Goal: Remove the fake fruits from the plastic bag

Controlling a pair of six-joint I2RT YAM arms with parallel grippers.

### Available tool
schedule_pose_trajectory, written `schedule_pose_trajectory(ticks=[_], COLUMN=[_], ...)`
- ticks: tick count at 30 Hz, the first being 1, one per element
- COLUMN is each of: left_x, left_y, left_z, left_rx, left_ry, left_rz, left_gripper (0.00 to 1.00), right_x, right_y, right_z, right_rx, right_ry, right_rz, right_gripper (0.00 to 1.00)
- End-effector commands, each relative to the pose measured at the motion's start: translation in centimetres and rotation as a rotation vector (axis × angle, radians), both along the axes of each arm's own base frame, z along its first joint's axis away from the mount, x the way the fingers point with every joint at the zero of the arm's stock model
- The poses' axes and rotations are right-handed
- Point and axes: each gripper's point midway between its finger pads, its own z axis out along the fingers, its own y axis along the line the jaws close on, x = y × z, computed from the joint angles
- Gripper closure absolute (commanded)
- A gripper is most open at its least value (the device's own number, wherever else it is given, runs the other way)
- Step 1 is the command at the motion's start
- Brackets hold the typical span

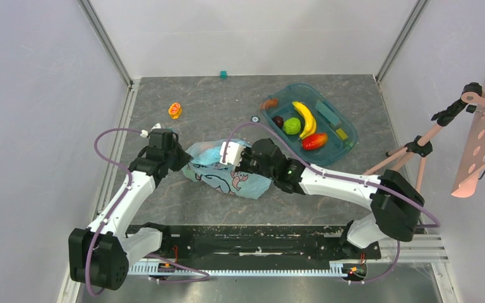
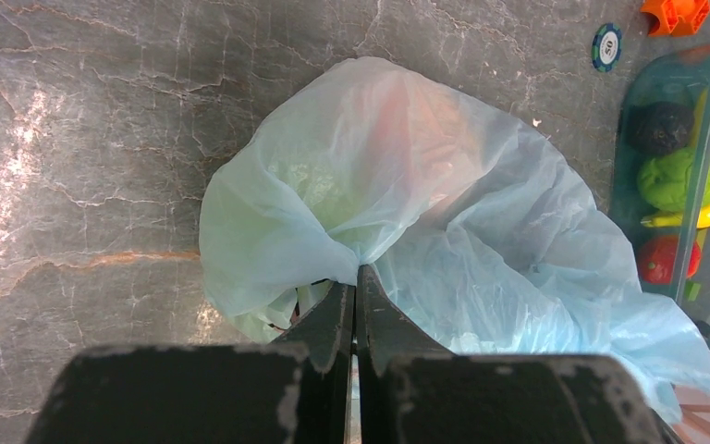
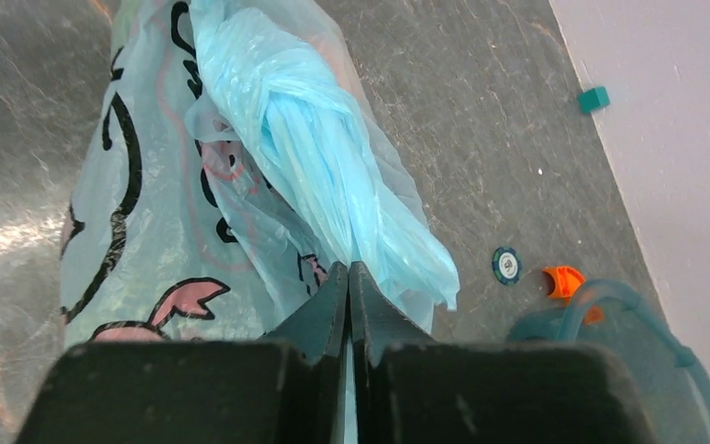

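Observation:
The plastic bag (image 1: 227, 178), light blue with a pink and black print, lies crumpled mid-table. My left gripper (image 2: 356, 270) is shut on a gathered fold at the bag's left end (image 2: 481, 231). My right gripper (image 3: 348, 266) is shut on the twisted blue handle (image 3: 314, 157) at its right end. A pinkish-orange form (image 2: 416, 120) and a pale green one (image 2: 314, 185) show dimly through the film; which fruits they are I cannot tell. A lumpy green fruit (image 1: 292, 125) and a dark round one (image 1: 278, 121) lie in the tray.
The teal tray (image 1: 347, 126) stands at the back right, also holding a yellow banana (image 1: 305, 117) and a red-orange mango (image 1: 314, 141). A poker chip (image 1: 254, 118), an orange piece (image 1: 175, 110) and a teal cube (image 1: 223, 74) lie on the table. A tripod (image 1: 417, 148) stands right.

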Motion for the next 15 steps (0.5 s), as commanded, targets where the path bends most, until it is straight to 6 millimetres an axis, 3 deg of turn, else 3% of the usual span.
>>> schedule_pose_trajectory(ticks=[1,8,12,15], left_x=[1.0,0.8,0.7,0.6], left_y=[0.5,0.8,1.0,1.0], left_z=[1.7,1.6,1.6,1.7], left_rx=[0.044,0.059,0.065,0.067], left_ry=[-0.055,-0.051,-0.048,-0.051], left_rz=[-0.013,-0.012,-0.011,-0.010], left_gripper=[0.98,0.98,0.98,0.98], right_x=[-0.6,-0.6,0.3,0.0], right_y=[-0.6,-4.0,-8.1,-9.5], right_z=[3.8,5.4,5.8,5.7], right_rx=[0.206,0.442,0.663,0.773], right_ry=[0.018,0.092,0.160,0.219], right_rz=[-0.066,-0.237,-0.471,-0.504], right_gripper=[1.00,1.00,1.00,1.00])
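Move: The right hand already pinches the blue bunched top of the plastic bag, whose bulk lies about 4 cm to its left, level with it fore and aft, and 10 cm below. The poker chip is roughly 21 cm ahead and 6 cm right; the blue tray's middle is some 18 cm ahead and 26 cm right, about 12 cm below. From the left hand, already gripping the bag's left end, the bulk is about 12 cm right, 1 cm back and 7 cm below. Keeping its pinch on the bunched plastic, the right hand first rises and eases slightly back, then swings faster to the right, away from the left hand, ending about 7 cm right and 3 cm higher, with the wrist turning some 35 degrees so that the fingers point more forward and nearer level. The left hand keeps its closed grip on the bag's left end and stays all but in place, so that the plastic is drawn out between the two hands. ##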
